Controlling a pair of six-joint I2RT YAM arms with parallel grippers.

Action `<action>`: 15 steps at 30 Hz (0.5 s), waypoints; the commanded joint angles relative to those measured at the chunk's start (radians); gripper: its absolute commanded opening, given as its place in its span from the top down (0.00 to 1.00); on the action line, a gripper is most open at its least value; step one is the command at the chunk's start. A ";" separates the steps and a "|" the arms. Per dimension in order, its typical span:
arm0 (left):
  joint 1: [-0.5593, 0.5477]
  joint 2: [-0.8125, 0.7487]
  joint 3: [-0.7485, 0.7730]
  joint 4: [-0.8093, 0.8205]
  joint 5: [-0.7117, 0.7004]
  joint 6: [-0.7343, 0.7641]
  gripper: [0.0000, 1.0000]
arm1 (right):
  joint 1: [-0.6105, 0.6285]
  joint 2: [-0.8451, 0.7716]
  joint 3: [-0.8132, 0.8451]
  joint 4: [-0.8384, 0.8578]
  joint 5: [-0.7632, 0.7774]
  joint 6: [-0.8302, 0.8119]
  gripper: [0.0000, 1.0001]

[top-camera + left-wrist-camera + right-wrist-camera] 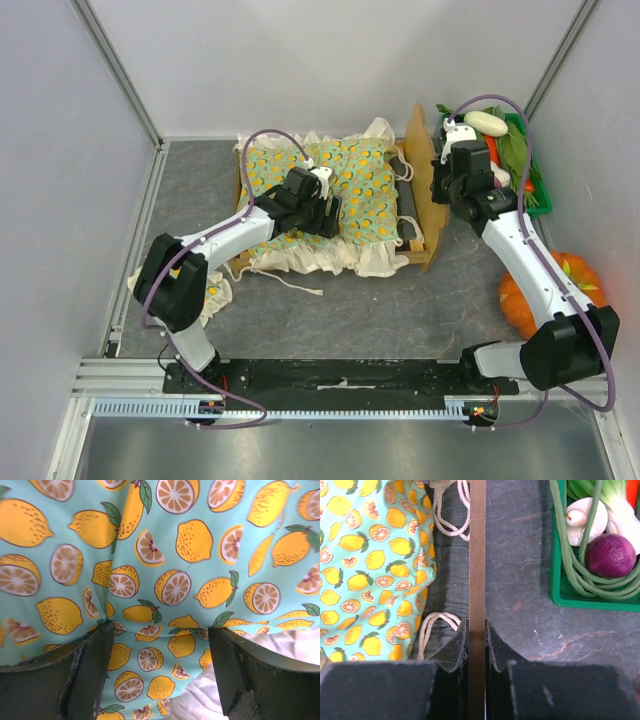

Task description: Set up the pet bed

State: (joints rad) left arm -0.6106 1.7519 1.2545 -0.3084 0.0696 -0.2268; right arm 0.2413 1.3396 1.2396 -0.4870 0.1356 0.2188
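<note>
The pet bed [418,190] lies at the table's middle, its arched wooden headboard standing on the right. A green lemon-print cushion [350,185] covers its base. My right gripper [447,185] is shut on the headboard's top edge [477,555], one finger on each side, and the right gripper [477,630] sits right over that edge. Dark grey fabric [450,580] and a rope loop [432,625] show left of the board. My left gripper [325,212] hovers over the cushion [190,545]. That left gripper [160,645] is open, its fingers wide apart against the fabric.
A green crate [560,592] of vegetables, with a red onion [611,555] in it, stands just right of the headboard. An orange pumpkin [540,285] sits at the right. A small matching pillow [215,295] lies near the left arm. The cushion's white frill [200,700] shows between the left fingers.
</note>
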 commanded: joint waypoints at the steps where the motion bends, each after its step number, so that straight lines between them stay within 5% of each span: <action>1: 0.009 -0.100 0.000 0.022 0.044 0.007 0.18 | 0.030 -0.039 -0.038 -0.024 -0.172 0.004 0.99; 9: -0.018 -0.209 0.108 0.029 0.208 -0.051 0.14 | 0.044 -0.043 -0.037 -0.016 -0.197 0.027 0.95; 15: -0.200 -0.220 0.163 0.025 0.023 -0.039 0.14 | 0.050 -0.045 -0.046 -0.009 -0.200 0.047 0.93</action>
State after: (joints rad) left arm -0.6914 1.5616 1.3632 -0.3058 0.1932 -0.2470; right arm 0.2516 1.3224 1.2251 -0.4850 0.1062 0.2184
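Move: The bed cushion I'm working on lies right under my left fingertips, its middle about 6 cm ahead and 2 cm to the left. From that hand, the upright wooden end board stands some 20 cm to the right and 7 cm ahead; the near rope tie is about 16 cm right, level with it. From my right hand, which already grips the board's top edge, the cushion's middle is roughly 23 cm left, level fore and aft, and 12 cm lower. I lift my left hand off the cushion with its fingers still spread, mostly straight up at first, then drifting right towards the end board and slightly back: some 13 cm up and 5 cm right. As it rises the wrist swings about 20 degrees, so the fingers point less steeply down and more to the right. My right hand keeps its pinch on the board's top edge, nearly still. ##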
